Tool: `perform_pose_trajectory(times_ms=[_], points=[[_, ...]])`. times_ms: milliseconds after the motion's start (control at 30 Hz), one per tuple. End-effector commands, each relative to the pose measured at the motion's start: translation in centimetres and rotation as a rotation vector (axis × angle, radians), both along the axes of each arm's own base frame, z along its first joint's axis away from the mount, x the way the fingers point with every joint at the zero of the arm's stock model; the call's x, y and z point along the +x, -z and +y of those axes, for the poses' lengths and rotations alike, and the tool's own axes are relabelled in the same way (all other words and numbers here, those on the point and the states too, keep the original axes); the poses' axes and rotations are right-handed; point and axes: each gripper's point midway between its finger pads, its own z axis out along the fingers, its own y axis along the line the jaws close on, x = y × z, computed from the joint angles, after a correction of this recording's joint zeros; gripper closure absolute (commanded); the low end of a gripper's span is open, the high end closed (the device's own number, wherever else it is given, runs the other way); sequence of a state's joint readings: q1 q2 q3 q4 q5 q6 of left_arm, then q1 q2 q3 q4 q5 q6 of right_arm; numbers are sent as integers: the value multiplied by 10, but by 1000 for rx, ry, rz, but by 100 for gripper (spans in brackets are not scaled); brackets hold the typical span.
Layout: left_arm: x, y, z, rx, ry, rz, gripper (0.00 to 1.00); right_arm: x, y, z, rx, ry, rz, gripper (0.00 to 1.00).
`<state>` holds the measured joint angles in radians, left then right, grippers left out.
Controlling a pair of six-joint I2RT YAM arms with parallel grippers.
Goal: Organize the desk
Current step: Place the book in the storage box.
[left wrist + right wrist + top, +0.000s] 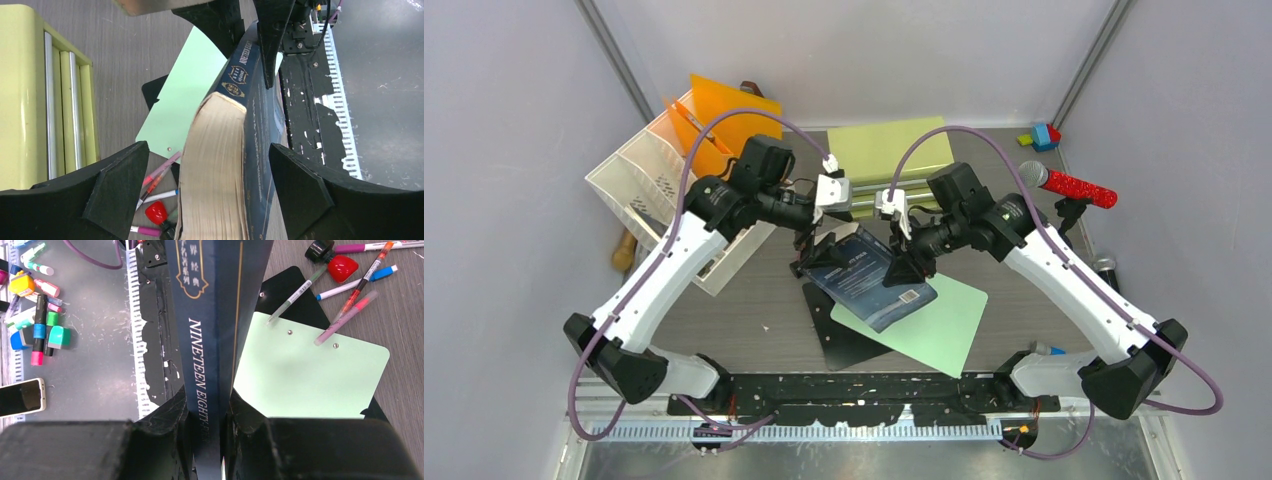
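Observation:
A dark blue book (869, 278) hangs tilted above the desk (754, 300). My right gripper (207, 397) is shut on its spine (207, 340), one finger pressed to each cover. My left gripper (209, 150) stands open around the opposite end, its fingers (120, 185) well apart from the cream page edge (215, 165) and the cover, touching neither. In the top view the left gripper (824, 250) and the right gripper (907, 265) face each other across the book.
A light green clipboard (934, 320) overlaps a black clipboard (844, 340) under the book. Pens and a red-capped bottle (350, 285) lie beside them. A yellow-green drawer cabinet (889, 150), a white organiser (654, 190) with orange folders, a red microphone (1074, 185) and the black rail (854, 390) ring the area.

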<state>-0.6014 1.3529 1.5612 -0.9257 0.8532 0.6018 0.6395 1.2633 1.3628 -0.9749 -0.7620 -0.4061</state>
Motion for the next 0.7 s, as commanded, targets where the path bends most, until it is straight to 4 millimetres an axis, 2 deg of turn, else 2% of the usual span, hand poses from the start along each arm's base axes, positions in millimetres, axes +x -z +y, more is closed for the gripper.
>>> perform_pose_trajectory(times_ms=[0,167,200,267,467,567,633,667], points=[[-7,-4,-8,-36,71,6,12,1,-27,6,100,-36,-101,100],[-16,11,-9,-12,105,99,43,6,-26,5,95,-15,-126,100],[-18,13,-10,-10,112,117,46,7,-26,6,95,-13,-128,100],[-21,16,-13,-8,125,139,51,8,-25,6,95,-11,-127,100],[-31,23,-17,3,159,174,51,12,-26,5,91,18,-146,100],[-34,26,-16,13,164,181,55,12,-27,3,90,24,-153,100],[-36,26,-15,15,170,184,66,12,-26,3,89,26,-156,100],[-37,26,-14,15,173,184,76,13,-25,2,85,32,-157,100]])
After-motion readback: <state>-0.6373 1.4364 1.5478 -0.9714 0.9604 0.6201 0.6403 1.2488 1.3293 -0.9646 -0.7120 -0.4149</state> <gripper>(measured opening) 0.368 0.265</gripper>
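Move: The book hangs from my right hand, its middle some 7 cm left of that hand, 2 cm back and 5 cm down. From my open left hand its middle lies about 10 cm right, 5 cm back and 5 cm below, with the page-block end right at my fingers. The pens are roughly 20 cm beneath my left hand, 2 cm back and 2 cm right; the green drawer unit stands about 17 cm ahead and 15 cm right of it. I ease my left hand down about 2.5 cm, drawing it back and a little to the right over the free end of the book, rolling and turning it clockwise by under 10 degrees each as the wide-open fingers close by more than half, one on each cover. My right hand keeps its pinch on the spine side and sinks about 1 cm. ##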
